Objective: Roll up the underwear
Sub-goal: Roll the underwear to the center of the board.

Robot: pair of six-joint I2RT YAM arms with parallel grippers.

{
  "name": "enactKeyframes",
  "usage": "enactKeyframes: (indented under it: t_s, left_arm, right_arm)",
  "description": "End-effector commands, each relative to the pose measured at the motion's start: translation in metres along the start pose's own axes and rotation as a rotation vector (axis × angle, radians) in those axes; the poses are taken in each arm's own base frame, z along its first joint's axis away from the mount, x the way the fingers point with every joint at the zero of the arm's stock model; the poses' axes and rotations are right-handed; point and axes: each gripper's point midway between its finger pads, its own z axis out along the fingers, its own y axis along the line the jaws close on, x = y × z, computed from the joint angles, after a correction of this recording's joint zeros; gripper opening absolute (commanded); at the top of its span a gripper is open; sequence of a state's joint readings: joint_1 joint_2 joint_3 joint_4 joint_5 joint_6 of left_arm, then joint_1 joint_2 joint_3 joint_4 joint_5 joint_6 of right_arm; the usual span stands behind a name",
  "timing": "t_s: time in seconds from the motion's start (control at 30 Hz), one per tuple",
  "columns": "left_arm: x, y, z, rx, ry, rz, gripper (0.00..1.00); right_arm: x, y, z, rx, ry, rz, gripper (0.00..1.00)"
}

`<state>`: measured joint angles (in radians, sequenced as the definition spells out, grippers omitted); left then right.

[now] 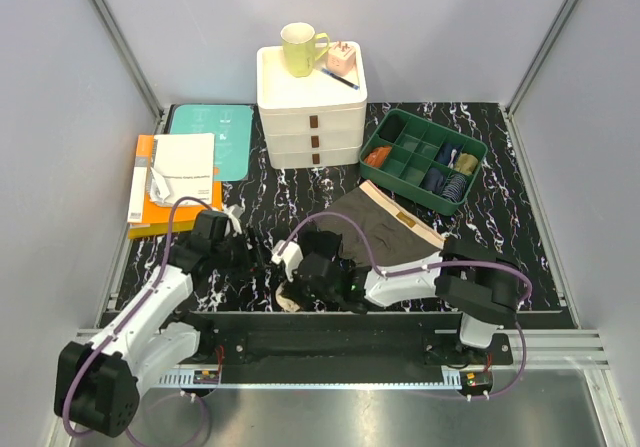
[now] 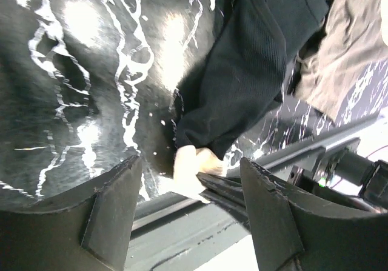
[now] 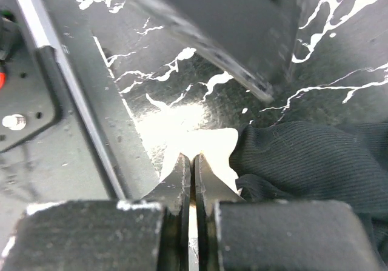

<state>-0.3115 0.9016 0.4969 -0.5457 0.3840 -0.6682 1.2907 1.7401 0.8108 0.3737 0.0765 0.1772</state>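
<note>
The black sock (image 2: 242, 71) lies bunched near the table's front edge, its beige toe (image 2: 191, 165) close to the rail. My right gripper (image 3: 194, 162) is shut on that toe, with the black ribbed cloth (image 3: 303, 162) just to its right. From above, the right gripper (image 1: 292, 289) sits low at the front middle. My left gripper (image 2: 191, 204) is open, its fingers (image 2: 112, 204) apart on either side of the toe without touching it. It shows from above as the left gripper (image 1: 255, 255). The olive-brown underwear (image 1: 390, 222) lies spread out behind.
A white drawer unit (image 1: 312, 117) with a mug (image 1: 300, 47) stands at the back. A green divided tray (image 1: 395, 172) holding sock bundles sits back right. Books (image 1: 175, 182) and a teal board (image 1: 210, 137) lie at the left. The metal front rail (image 2: 182, 222) runs just below the sock's toe.
</note>
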Motion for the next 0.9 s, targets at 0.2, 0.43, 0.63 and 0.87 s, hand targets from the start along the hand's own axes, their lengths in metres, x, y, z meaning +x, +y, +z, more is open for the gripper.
enactKeyframes:
  t_s: [0.2, 0.43, 0.63, 0.87]
  left_arm:
    - [-0.039, -0.020, -0.023, 0.074, -0.249, 0.076, 0.66]
    - [-0.034, -0.037, -0.012, 0.203, -0.341, 0.122, 0.64]
    - [-0.029, -0.054, 0.002, 0.264, -0.390, 0.243, 0.64]
    - [-0.031, -0.052, 0.022, 0.284, -0.435, 0.298, 0.63]
  right_arm:
    - [-0.027, -0.008, -0.020, -0.289, 0.018, 0.419, 0.00]
    - [-0.031, -0.037, -0.021, -0.360, 0.043, 0.635, 0.00]
    - [-0.023, -0.052, -0.018, -0.423, 0.088, 0.782, 0.00]
    - [-0.008, -0.069, -0.014, -0.421, 0.133, 0.872, 0.00]
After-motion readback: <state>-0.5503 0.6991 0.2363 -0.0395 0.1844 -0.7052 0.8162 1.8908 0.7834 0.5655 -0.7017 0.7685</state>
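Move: The right hand already grips the waistband end of the black underwear; the underwear's loose body lies about 6 cm forward and 6 cm right of it, 2 cm lower, and the middle of the grey underwear some 13 cm forward and 22 cm right. From the open left hand, that waistband end lies roughly 6 cm back, 6 cm right and 4 cm below, the black body about 11 cm right and level fore-and-aft. Keeping its fingers shut on the waistband, the right hand carries that end forward about 5 cm and some 3.5 cm right, towards the grey underwear, rolling the wrist roughly 50 degrees so the band is turned over, with a slight rise midway that is given back. The left hand, still open, first lifts 3 to 4 cm, then comes down and swings about 4 cm right towards the waistband end, its fingertips tilting some 25 degrees forward, without taking hold. ##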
